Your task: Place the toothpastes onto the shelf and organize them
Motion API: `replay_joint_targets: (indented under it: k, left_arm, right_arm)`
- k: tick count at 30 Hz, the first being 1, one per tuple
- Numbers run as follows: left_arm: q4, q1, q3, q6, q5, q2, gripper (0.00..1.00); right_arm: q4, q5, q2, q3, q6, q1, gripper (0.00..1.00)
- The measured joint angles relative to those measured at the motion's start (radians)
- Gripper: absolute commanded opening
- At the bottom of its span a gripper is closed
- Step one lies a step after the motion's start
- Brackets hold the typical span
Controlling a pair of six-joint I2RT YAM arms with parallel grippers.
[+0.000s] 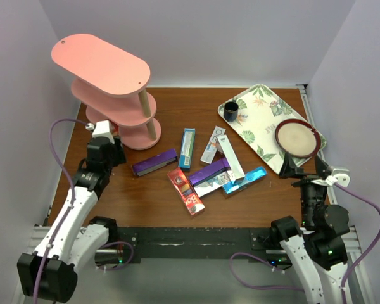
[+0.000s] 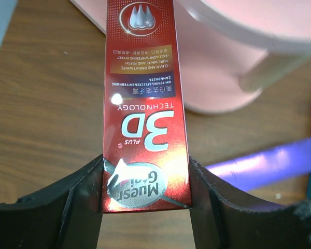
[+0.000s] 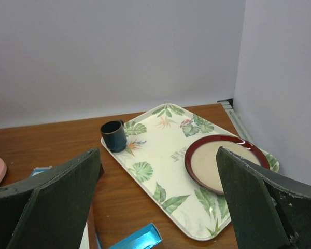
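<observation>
A red toothpaste carton [image 2: 145, 104] is clamped at its near end by my left gripper [image 2: 145, 161], a finger pressed on each long side. It is held above the wood, pointing at the bottom tier of the pink shelf [image 2: 217, 78]. From above, the left gripper [image 1: 116, 144] is right by the foot of the shelf [image 1: 101, 63]. Several toothpastes lie loose mid-table: purple [image 1: 155, 163], teal [image 1: 187, 147], red [image 1: 185, 191], blue [image 1: 246, 180]. My right gripper [image 1: 307, 174] hovers open and empty by the tray; in its wrist view the right gripper [image 3: 156, 155] has nothing between its fingers.
A leaf-patterned tray [image 1: 259, 126] at the back right carries a dark cup [image 1: 231, 112] and a red-rimmed plate [image 1: 297, 138]. White walls close in the table on three sides. A purple carton [image 2: 264, 163] lies just right of the left gripper.
</observation>
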Motion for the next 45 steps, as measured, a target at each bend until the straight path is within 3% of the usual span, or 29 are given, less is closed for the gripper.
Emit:
replay_joint_targets:
  k: [7, 13, 19, 23, 31, 45]
  left_arm:
    - [0.218, 0.227, -0.056, 0.047, 0.069, 0.079, 0.00]
    - [0.426, 0.280, -0.156, 0.195, 0.116, 0.158, 0.00]
    - [0.612, 0.452, -0.188, 0.304, 0.358, 0.301, 0.00]
    - [0.650, 0.554, -0.111, 0.352, 0.558, 0.468, 0.00]
    - [0.665, 0.637, 0.088, 0.484, 0.823, 0.669, 0.02]
    - [0.581, 0.713, 0.394, 0.692, 0.993, 0.972, 0.11]
  right_arm:
    - [-0.003, -0.013, 0.000, 0.000, 0.006, 0.014, 0.99]
    - [-0.016, -0.021, 0.000, 0.000, 0.013, 0.047, 0.99]
    - [-0.027, -0.021, 0.000, 0.001, 0.019, 0.077, 0.99]
    - [-0.031, -0.021, 0.000, 0.001, 0.019, 0.105, 0.99]
    - [-0.031, -0.021, 0.000, 0.001, 0.018, 0.125, 0.99]
    - [-0.025, -0.023, 0.000, -0.008, 0.010, 0.127, 0.99]
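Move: The left hand already holds the red toothpaste box, its free end pointing forward. The shelf's bottom tier has its middle some 20 cm ahead, 3 cm left and 12 cm below that hand; the middle tier hangs over it, about level with the hand, 20 cm ahead and 3 cm left. The purple box lies about 3 cm ahead, 15 cm right, 15 cm below. From the right hand the bottom tier is about 30 cm ahead, 63 cm left, 28 cm below. Leftward and down first, then forward and farther left, the left hand swings around the shelf's near side to its left end, about 16 cm each way and some 6 cm lower overall. It keeps its grip on the red box and turns clockwise, roughly 25 degrees net, feeding the box's free end under the middle tier. The open, empty right hand drifts 3 cm left, turning slightly counter-clockwise. ##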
